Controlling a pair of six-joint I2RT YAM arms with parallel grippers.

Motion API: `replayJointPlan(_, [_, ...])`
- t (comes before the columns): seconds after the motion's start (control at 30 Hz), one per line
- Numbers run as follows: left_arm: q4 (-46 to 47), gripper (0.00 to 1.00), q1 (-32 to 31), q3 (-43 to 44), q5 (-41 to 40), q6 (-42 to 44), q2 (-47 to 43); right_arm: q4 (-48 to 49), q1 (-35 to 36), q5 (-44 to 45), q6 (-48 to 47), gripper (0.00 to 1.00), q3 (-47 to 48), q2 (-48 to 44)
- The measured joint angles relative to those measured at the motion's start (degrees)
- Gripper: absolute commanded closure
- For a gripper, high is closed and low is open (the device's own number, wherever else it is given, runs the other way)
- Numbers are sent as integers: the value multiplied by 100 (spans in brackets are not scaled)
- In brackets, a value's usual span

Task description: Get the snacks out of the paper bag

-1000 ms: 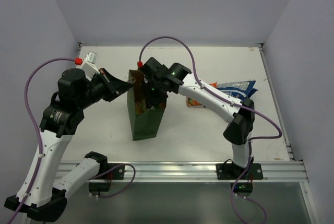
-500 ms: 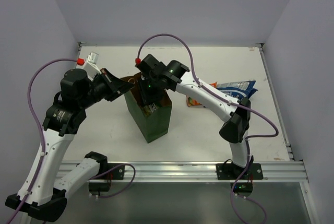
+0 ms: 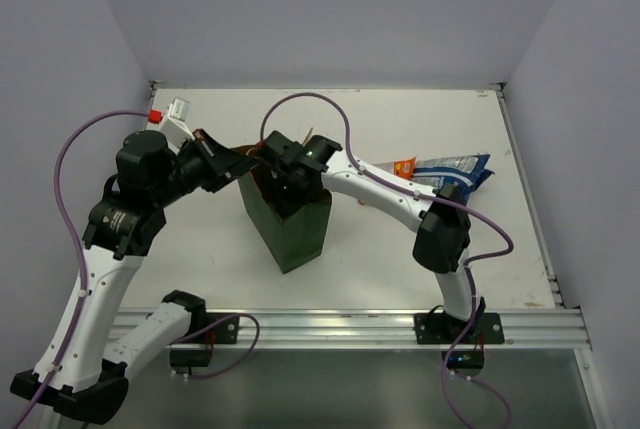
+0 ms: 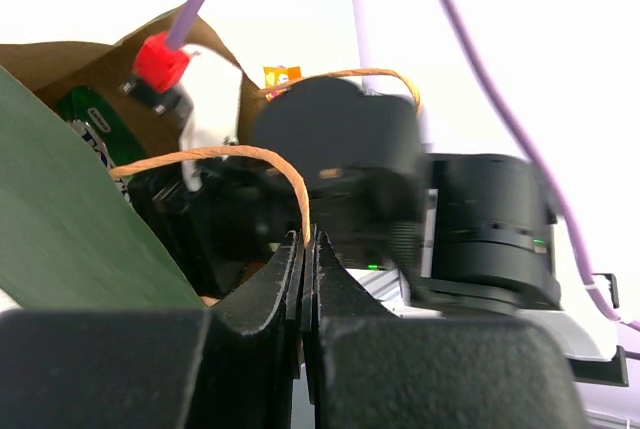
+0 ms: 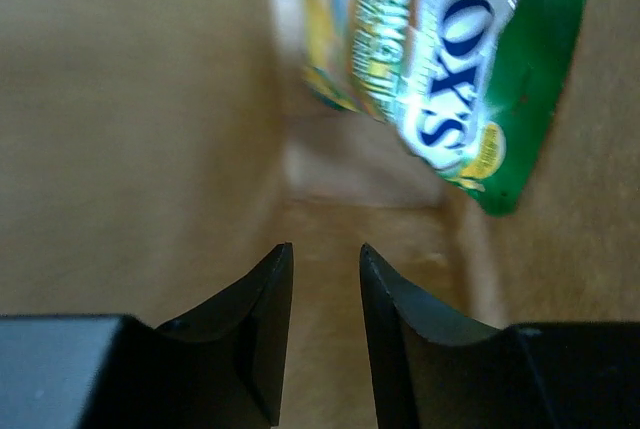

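Note:
The dark green paper bag (image 3: 293,229) stands mid-table with its mouth up. My left gripper (image 4: 308,240) is shut on one of its thin loop handles (image 4: 230,154), seen at the bag's left rim in the top view (image 3: 243,160). My right gripper (image 5: 326,249) is down inside the bag, open, with nothing between its fingers and brown kraft walls all round. A green snack packet (image 5: 445,59) leans against the inner wall just beyond and right of the fingertips. A blue-and-white snack bag (image 3: 456,167) and an orange packet (image 3: 403,165) lie on the table to the right.
The right arm's black wrist (image 4: 345,164) fills the bag's mouth in the left wrist view. A metal rail (image 3: 340,327) runs along the table's near edge. Grey walls close in the left, back and right sides.
My right gripper has sunk deeper into the bag and opened slightly. The bag has swung and shifted a little toward the right. My left gripper keeps its hold on the handle.

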Motion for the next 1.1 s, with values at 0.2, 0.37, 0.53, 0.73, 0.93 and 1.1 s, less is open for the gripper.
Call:
replayJointPlan(0.2, [0,100,0,-7,-2,0,-22,17,0,203,-240,64,-570,-22])
replayJointPlan(0.37, [0,100,2,-7,0,0,-22,63,-7,313,-372,51,-614,-74])
replayJointPlan(0.53, [-4,100,0,-7,-2,2,-24,87,-44,391,-501,30,-614,-92])
replayJointPlan(0.73, [-24,100,0,-7,-2,4,-57,96,-70,525,-638,29,-614,-92])
replayJointPlan(0.93, [-20,100,0,-7,13,2,-57,105,-76,570,-695,29,-616,-92])
replayJointPlan(1.1, [0,100,0,-22,50,2,-59,238,-76,568,-697,29,-772,-90])
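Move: The green candy pack stands inside the paper bag, about 6 cm ahead of the right fingertips, level with them sideways, and some 7 cm lower. The bag surrounds that hand, its middle about 2 cm ahead, level sideways and 3 cm below. On the table, 15 cm lower, lie the orange pack, 16 cm ahead and 27 cm right, and the blue pack, 17 cm ahead and 44 cm right. From the left hand the candy pack is 6 cm ahead, 6 cm right and 28 cm down. The green candy pack is approached deep in the bag by the right hand, its part-open fingers first dipping about 3 cm down and a good 2 cm right, then easing forward and a little farther right as they spread wide. The fingertips swing some 10 degrees towards the right; they end beside the pack without closing on it. The left hand stays put, still pinching the near handle. ##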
